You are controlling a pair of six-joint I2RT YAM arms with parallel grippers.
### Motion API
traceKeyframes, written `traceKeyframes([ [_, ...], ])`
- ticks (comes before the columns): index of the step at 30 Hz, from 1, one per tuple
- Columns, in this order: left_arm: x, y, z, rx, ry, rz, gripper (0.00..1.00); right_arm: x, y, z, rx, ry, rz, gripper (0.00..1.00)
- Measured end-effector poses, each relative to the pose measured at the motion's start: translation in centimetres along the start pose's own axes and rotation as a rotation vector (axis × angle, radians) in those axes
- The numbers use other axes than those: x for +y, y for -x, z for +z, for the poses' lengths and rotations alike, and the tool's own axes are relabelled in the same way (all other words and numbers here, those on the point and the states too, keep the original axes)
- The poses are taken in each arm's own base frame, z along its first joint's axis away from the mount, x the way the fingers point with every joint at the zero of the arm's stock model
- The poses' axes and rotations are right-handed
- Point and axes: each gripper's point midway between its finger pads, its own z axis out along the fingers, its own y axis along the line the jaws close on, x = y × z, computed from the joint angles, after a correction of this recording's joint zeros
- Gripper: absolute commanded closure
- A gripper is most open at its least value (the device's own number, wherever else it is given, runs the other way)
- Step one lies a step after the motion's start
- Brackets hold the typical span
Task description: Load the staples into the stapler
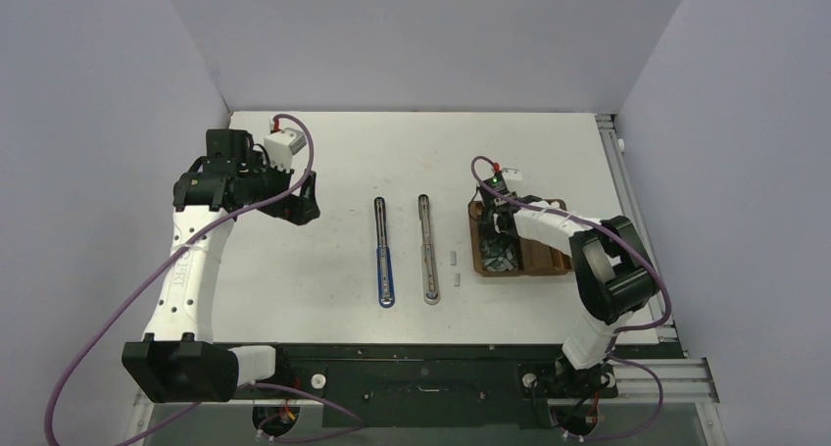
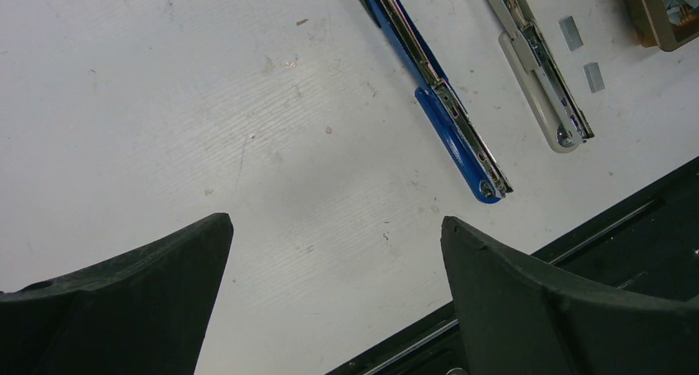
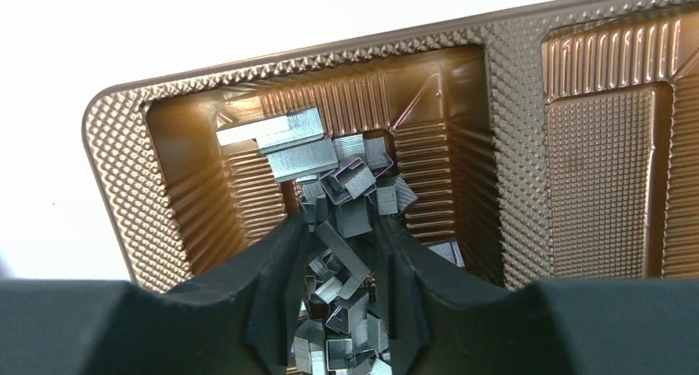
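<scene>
Two staplers lie opened flat mid-table, a blue one (image 1: pixel 384 255) (image 2: pixel 437 103) and a pale grey one (image 1: pixel 429 250) (image 2: pixel 536 62). The staples (image 1: pixel 500 254) (image 3: pixel 346 185) are a loose pile of short silver strips in the left compartment of a brown tray (image 1: pixel 537 260) (image 3: pixel 124 169). My right gripper (image 1: pixel 498 232) (image 3: pixel 342 227) is down in that pile, jaws partly apart, with a slanted strip and others between its fingers. Over bare table at the far left, my left gripper (image 1: pixel 300 199) (image 2: pixel 336 222) is wide open and holds nothing.
Two loose staple strips (image 1: pixel 454 258) (image 1: pixel 458 278) lie on the table between the grey stapler and the tray; the left wrist view shows them too (image 2: pixel 570 32) (image 2: pixel 593 76). The tray's right compartment (image 3: pixel 602 169) holds nothing. A black rail (image 1: pixel 431 353) runs along the near edge.
</scene>
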Motion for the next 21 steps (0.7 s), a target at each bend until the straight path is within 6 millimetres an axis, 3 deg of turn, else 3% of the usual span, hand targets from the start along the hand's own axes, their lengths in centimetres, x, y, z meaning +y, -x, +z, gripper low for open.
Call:
traceKeyframes([
  [9,0.00,0.00,0.00,0.000,0.000,0.000,0.04,-0.23,-0.15,0.14,-0.003,-0.009,0.000,0.91],
  [21,0.00,0.00,0.00,0.000,0.000,0.000,0.04,-0.47,-0.21,-0.23,-0.009,-0.011,0.007,0.91],
])
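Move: The staple strip I am after lies among the pile in the tray's left compartment, practically between my right fingertips and about 1 cm below. Two paired bright strips sit about 3 cm ahead and 1 cm left of that hand. One loose strip on the table is some 8 cm left and 4 cm back, another about 7 cm left and 8 cm back. From my left hand, the wanted strip is roughly 34 cm right, 5 cm ahead and 22 cm down. I hold my right hand low in the tray, fingers still slanting forward and down, and close its half-open fingers almost fully to pinch the small staple strip between their tips. The hand only eases about half a centimetre left as they shut, without any real lift yet, and the grip effort rises plainly once they stop closing. ##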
